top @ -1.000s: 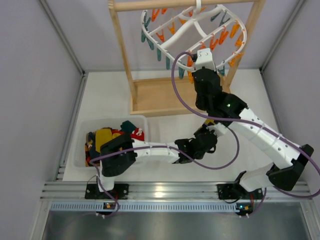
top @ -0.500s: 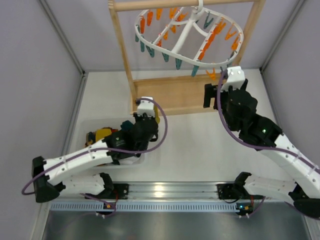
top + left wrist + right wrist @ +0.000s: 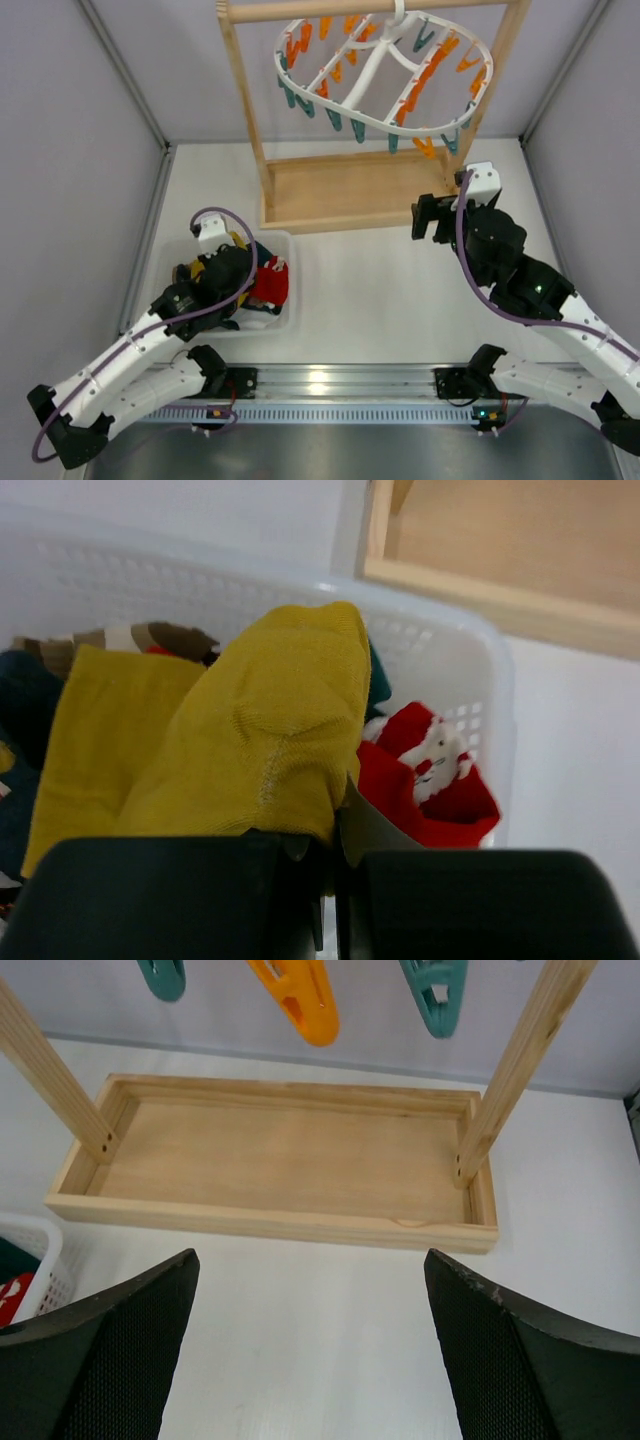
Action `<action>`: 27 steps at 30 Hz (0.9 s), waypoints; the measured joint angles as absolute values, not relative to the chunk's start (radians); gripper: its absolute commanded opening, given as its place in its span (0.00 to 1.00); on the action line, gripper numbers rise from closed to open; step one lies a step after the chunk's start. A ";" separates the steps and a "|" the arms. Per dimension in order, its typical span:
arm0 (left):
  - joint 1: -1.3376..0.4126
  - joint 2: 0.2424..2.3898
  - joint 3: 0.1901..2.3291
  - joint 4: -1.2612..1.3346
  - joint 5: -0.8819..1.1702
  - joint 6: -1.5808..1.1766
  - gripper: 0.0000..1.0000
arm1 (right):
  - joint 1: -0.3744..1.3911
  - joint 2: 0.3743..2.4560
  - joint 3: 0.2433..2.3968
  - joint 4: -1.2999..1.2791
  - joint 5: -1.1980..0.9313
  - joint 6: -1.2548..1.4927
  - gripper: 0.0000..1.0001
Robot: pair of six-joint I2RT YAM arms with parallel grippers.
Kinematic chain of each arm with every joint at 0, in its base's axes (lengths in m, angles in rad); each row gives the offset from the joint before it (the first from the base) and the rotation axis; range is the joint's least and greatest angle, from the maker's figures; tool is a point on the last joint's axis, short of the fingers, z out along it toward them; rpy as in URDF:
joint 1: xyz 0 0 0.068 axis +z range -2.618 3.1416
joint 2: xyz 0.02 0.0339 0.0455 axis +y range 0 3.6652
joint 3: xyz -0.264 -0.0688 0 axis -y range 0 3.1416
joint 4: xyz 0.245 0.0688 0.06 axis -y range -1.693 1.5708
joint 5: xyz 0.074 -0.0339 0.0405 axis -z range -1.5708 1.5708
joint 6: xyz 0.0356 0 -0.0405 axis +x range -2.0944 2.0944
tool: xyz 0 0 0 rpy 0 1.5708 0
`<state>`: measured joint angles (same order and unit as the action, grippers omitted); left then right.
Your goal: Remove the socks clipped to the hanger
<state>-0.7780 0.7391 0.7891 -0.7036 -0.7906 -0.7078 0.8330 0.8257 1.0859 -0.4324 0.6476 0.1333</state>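
The hanger (image 3: 382,72), a white oval frame, hangs from the wooden stand's top bar; only orange and teal pegs (image 3: 298,994) dangle from it. A mustard yellow sock (image 3: 262,730) is pinched in my left gripper (image 3: 330,848), which is shut on it over the white basket (image 3: 470,650). In the top view the left gripper (image 3: 240,280) sits above that basket (image 3: 292,318). A red sock (image 3: 430,785) and dark ones lie inside. My right gripper (image 3: 310,1360) is wide open and holds nothing. It hovers over the table below the hanger, in front of the stand's base (image 3: 290,1165).
The light wooden stand (image 3: 243,110) with its flat tray base (image 3: 340,190) fills the back of the table. Its two posts (image 3: 520,1060) rise just ahead of the right gripper (image 3: 432,218). Grey walls close in both sides.
The left arm swung from the table's middle to over the basket, carrying the yellow sock. The right gripper opened and drew back down from the hanger, which swung level again.
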 measured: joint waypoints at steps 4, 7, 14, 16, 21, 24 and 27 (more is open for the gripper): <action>-0.763 0.842 0.695 -0.703 -0.727 -0.785 0.00 | 0.833 0.817 1.040 -0.408 0.615 0.155 0.89; -0.760 0.932 0.652 -0.699 -0.675 -0.823 0.01 | 0.833 0.786 0.975 -0.390 0.587 0.178 0.90; -0.760 0.854 0.594 -0.700 -0.591 -0.888 0.23 | 0.833 0.724 0.907 -0.389 0.564 0.205 0.90; -0.760 0.820 0.595 -0.700 -0.573 -0.885 0.38 | 0.833 0.711 0.903 -0.388 0.562 0.208 0.89; -0.760 0.763 0.624 -0.705 -0.534 -0.879 0.76 | 0.833 0.697 0.903 -0.388 0.554 0.211 0.90; -0.760 0.722 0.655 -0.720 -0.538 -0.872 0.99 | 0.833 0.686 0.897 -0.387 0.554 0.210 0.90; -0.760 0.703 0.701 -0.752 -0.545 -0.868 0.99 | 0.833 0.677 0.896 -0.388 0.556 0.209 0.90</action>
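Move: The last yellow sock is still pinched in the left hand, over the right-hand half of the white bin; the bin's middle lies about 6 cm to the left, neither ahead nor back, and 14 cm below. Inside, the red sock is some 5 cm right and 2 cm ahead, the teal sock about 3 cm right and 7 cm ahead, both roughly 15 cm down. From the empty right hand the bin's middle is some 45 cm left, 2 cm back and 28 cm below. The yellow sock goes down into the bin with the left hand, which sinks quickly about 11 cm, easing a little back as its fingers tip some 20 degrees further down. From the bottom the shut fingers open wide and let go while the hand climbs some 7 cm. The right hand, empty and open, sinks about 4 cm and eases back slightly. ##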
